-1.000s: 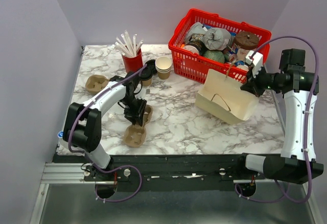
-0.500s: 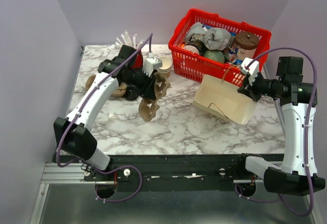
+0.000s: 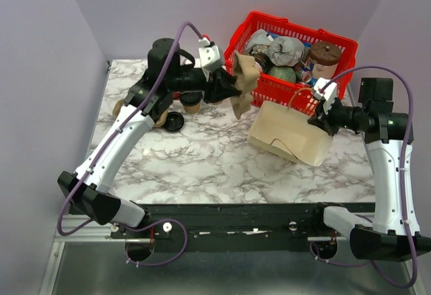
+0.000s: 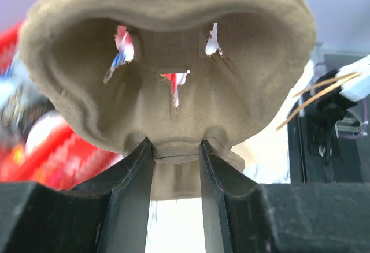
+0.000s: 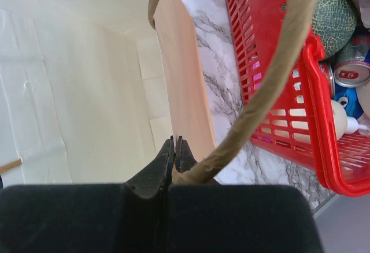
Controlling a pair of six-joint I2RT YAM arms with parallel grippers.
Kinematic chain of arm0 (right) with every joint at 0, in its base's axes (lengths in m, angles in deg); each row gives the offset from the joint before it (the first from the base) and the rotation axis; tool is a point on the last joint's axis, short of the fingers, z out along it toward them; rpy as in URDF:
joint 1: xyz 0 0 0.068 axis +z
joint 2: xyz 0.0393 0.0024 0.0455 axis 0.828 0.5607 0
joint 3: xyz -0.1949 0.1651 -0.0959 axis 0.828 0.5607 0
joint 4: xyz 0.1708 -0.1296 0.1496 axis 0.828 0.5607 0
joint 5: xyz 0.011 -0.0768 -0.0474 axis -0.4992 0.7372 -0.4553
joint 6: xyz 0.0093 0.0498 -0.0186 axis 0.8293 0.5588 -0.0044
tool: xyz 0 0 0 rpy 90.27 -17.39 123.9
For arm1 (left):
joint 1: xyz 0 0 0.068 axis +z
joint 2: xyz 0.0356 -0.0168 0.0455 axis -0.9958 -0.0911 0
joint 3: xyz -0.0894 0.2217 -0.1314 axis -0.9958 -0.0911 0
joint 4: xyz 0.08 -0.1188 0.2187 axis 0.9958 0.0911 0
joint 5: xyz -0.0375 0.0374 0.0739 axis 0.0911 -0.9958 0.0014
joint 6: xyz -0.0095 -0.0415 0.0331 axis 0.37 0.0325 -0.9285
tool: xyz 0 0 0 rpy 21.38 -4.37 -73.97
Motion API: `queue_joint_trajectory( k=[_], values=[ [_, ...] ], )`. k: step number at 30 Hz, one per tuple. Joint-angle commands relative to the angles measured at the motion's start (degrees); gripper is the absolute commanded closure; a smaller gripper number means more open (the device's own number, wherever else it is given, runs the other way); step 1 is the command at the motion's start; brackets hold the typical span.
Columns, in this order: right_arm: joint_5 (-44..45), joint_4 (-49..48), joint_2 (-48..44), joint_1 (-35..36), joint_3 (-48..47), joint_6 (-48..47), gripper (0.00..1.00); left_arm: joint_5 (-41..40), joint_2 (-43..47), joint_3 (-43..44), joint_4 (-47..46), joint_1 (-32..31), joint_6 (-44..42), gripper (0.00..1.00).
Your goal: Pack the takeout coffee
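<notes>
My left gripper (image 3: 232, 86) is raised above the table, its fingers (image 4: 139, 166) shut on the middle ridge of a brown pulp cup carrier (image 3: 244, 85), which hangs tilted in front of the red basket. The carrier (image 4: 173, 62) fills the left wrist view. My right gripper (image 3: 320, 120) is shut on the rim of a cream paper bag (image 3: 286, 133), holding its mouth open upward. A small brown cup (image 3: 192, 106), which may be the takeout coffee, peeks out under the left arm.
A red basket (image 3: 259, 94) full of groceries stands at the back right, just behind the bag. A black round lid (image 3: 174, 121) lies on the marble near the left arm. Another pulp carrier (image 3: 123, 111) sits at the left, partly hidden.
The left arm lifted the pulp carrier off the table and swung it up and to the right, near the basket. The right gripper shifted the bag slightly left.
</notes>
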Motion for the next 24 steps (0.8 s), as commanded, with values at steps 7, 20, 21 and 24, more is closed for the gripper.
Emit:
queue_joint_trajectory(
  k=[7,20,21,24],
  values=[
    [0.04,-3.72,-0.47,0.43,0.62,6.06,0.99,2.87,1.29,-8.17,-31.51,-11.99,-0.91,1.00],
    [-1.45,-3.55,0.76,1.57,-1.58,6.60,1.00,5.86,-5.04,-5.73,-22.32,-16.57,-17.32,1.00],
    [-1.54,-3.63,0.76,1.66,-1.84,6.68,1.00,6.04,-5.56,-4.41,-20.38,-16.75,-18.91,1.00],
    [-1.54,-3.81,0.93,2.18,-2.11,6.95,0.99,5.86,-7.50,-1.78,-11.33,-17.19,-26.73,1.00]
  ],
)
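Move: I already pinch the cup tray in my left hand, high above the table. The open paper bag lies some 18 cm to its right, 8 cm back and 25 cm below. The red basket's middle is about 26 cm ahead, 27 cm right and 31 cm lower; a lidded cup stands roughly 14 cm ahead, 17 cm left and 36 cm down. My right hand grips the bag's rim, the bag's middle about 10 cm left, 6 cm back and 13 cm below. I swing the pinched cup tray with my left hand about 10 cm right and 5 cm back, towards the bag's open mouth, rising slightly at first and then starting to sink. As it goes, my wrist turns some 20 degrees clockwise and rolls so the tray's far side comes up. My right hand stays shut on the bag's rim, holding it nearly still. ##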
